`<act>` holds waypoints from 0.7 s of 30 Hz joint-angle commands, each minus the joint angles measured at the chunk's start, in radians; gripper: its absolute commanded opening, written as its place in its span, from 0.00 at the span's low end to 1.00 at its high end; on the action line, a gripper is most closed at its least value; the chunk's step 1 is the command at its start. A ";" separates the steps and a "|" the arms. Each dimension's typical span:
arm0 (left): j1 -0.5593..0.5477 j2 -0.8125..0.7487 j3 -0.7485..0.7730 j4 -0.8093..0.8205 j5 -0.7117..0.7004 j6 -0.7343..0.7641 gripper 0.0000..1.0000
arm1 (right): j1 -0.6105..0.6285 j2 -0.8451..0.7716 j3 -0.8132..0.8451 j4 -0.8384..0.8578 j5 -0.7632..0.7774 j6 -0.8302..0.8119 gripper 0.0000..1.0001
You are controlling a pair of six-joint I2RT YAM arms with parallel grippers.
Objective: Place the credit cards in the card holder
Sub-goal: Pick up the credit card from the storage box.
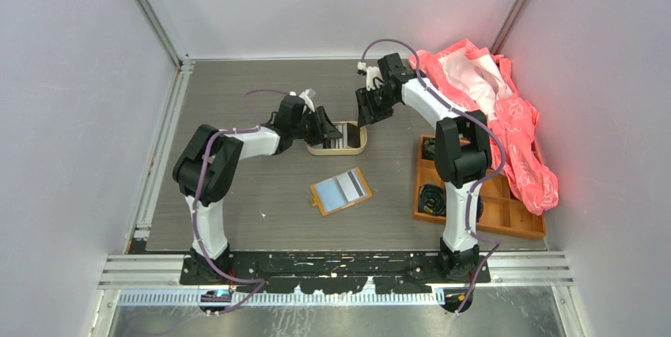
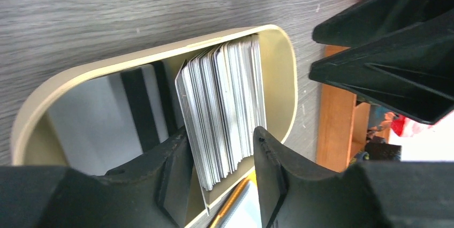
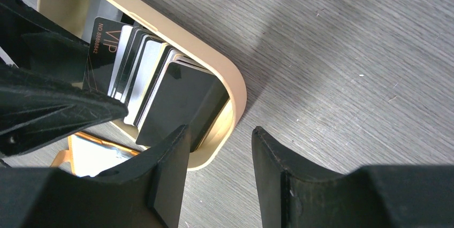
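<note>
An oval beige tin (image 1: 360, 147) in the middle of the table holds a stack of credit cards (image 2: 225, 94) standing on edge. My left gripper (image 2: 222, 131) reaches into the tin and is open astride the stack; one finger (image 2: 174, 166) lies against it, and a narrow gap shows at the other. My right gripper (image 3: 220, 129) hangs open and empty over bare table beside the tin's rounded end (image 3: 225, 73), next to black cards (image 3: 176, 94). The card holder (image 1: 342, 191) lies unfolded in front of the tin, orange-edged, pale blue and grey inside.
An orange wooden compartment tray (image 1: 506, 222) with dark coiled items stands at the right. A pink cloth (image 1: 506, 107) is heaped at the back right and spills beside the tray. Both grippers crowd the tin from opposite ends.
</note>
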 commanded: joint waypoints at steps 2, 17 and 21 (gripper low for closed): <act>0.008 -0.072 0.004 -0.039 -0.050 0.064 0.42 | 0.005 -0.013 0.008 0.013 -0.022 0.005 0.51; 0.013 -0.098 0.001 -0.110 -0.122 0.124 0.20 | 0.004 -0.012 0.007 0.012 -0.023 0.004 0.51; 0.013 -0.114 0.001 -0.143 -0.162 0.151 0.11 | 0.004 -0.013 0.008 0.010 -0.022 0.004 0.51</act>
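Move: The black VIP card, leftmost of the cards standing in the storage box, has its middle about 2 cm to the left hand's left and some 3 cm below, level with it fore and aft. Flat grey cards lie about 5 cm left and 2 cm back, the wide black card about 4 cm right and level, and the card holder about 14 cm back and 1 cm right. From the right hand, the VIP card lies about 9 cm left, 4 cm back and 4 cm below. Drawing about 2.5 cm to its left and sinking about 1 cm, the left hand brings its half-open fingers towards the VIP card at the left end of the standing stack. It rolls about 10 degrees, left side rising, while the fingers close most of the way, quickest at the end, and pinch that card's near edge. ##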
